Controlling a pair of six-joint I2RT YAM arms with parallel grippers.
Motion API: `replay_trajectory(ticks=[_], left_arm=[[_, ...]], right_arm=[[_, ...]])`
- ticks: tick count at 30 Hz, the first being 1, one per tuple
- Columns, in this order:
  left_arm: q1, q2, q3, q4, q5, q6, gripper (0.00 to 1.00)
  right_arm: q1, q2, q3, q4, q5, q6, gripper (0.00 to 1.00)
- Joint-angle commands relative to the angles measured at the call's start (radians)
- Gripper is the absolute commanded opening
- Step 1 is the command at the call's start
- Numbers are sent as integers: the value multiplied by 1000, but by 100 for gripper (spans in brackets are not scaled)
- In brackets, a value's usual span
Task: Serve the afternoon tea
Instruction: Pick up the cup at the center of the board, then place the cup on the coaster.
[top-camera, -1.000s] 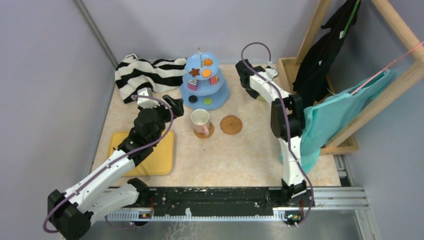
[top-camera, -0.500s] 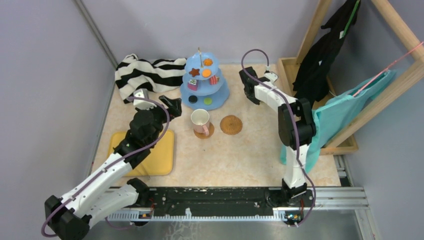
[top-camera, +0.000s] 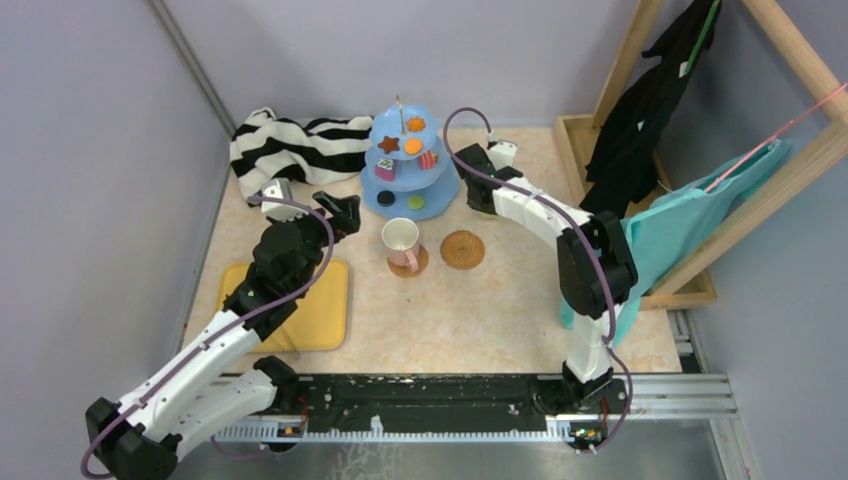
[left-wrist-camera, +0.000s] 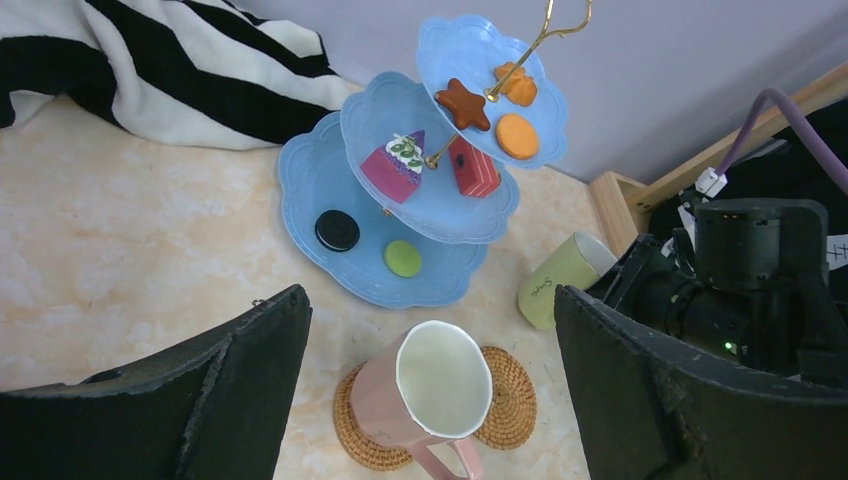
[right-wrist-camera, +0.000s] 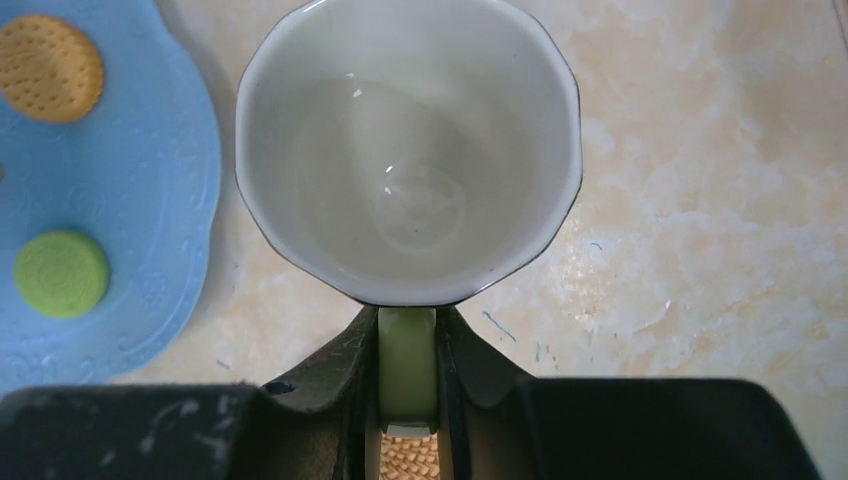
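Note:
The light-blue three-tier stand holds toy cookies and cake slices at the back centre. A pink-handled cup stands on a cork coaster, and a second coaster lies bare to its right. My right gripper is shut on the handle of the yellow-green cup, upright beside the stand's bottom tier; the cup also shows in the left wrist view. My left gripper hangs open high up, to the left of the pink-handled cup, touching nothing.
A black-and-white striped cloth lies at the back left. A yellow tray sits under my left arm. A wooden rack with black and teal garments stands along the right side.
My right arm has swung left from the back right, carrying the yellow-green cup up beside the stand. My left arm has shifted slightly, its jaws still wide.

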Motion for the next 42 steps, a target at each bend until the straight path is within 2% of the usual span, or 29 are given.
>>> replay_trajectory(ticks=[1, 11, 25, 42], left_arm=[[7, -23, 25, -14, 16, 1, 96], [6, -41, 19, -31, 35, -19, 95], [5, -75, 20, -67, 39, -31, 94], [6, -54, 10, -62, 44, -40, 93]], right_arm=[[37, -145, -12, 101, 30, -105, 0], [112, -284, -166, 140, 24, -179, 0], [306, -423, -310, 221, 92, -244, 0], [337, -458, -462, 392, 66, -287, 0]])
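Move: The right hand already holds the green cup by its handle. The free coaster it heads for lies about 8 cm back, 6 cm to the left and some 10 cm below. The pink cup stands on its own coaster roughly 13 cm left of that free coaster and 1 cm nearer the robot. The cake stand's middle is about 18 cm left of this hand and 5 cm ahead. From the left hand, the free coaster is some 5 cm ahead, 22 cm right and 27 cm below. Still pinching the green cup's handle, the right hand carries the cup back about 12 cm and some 6 cm left, away from the spot beside the cake stand and over towards the free coaster. It turns almost 30 degrees counter-clockwise on the way, rises by 4 to 5 cm, then sinks about 3 cm near the end. ##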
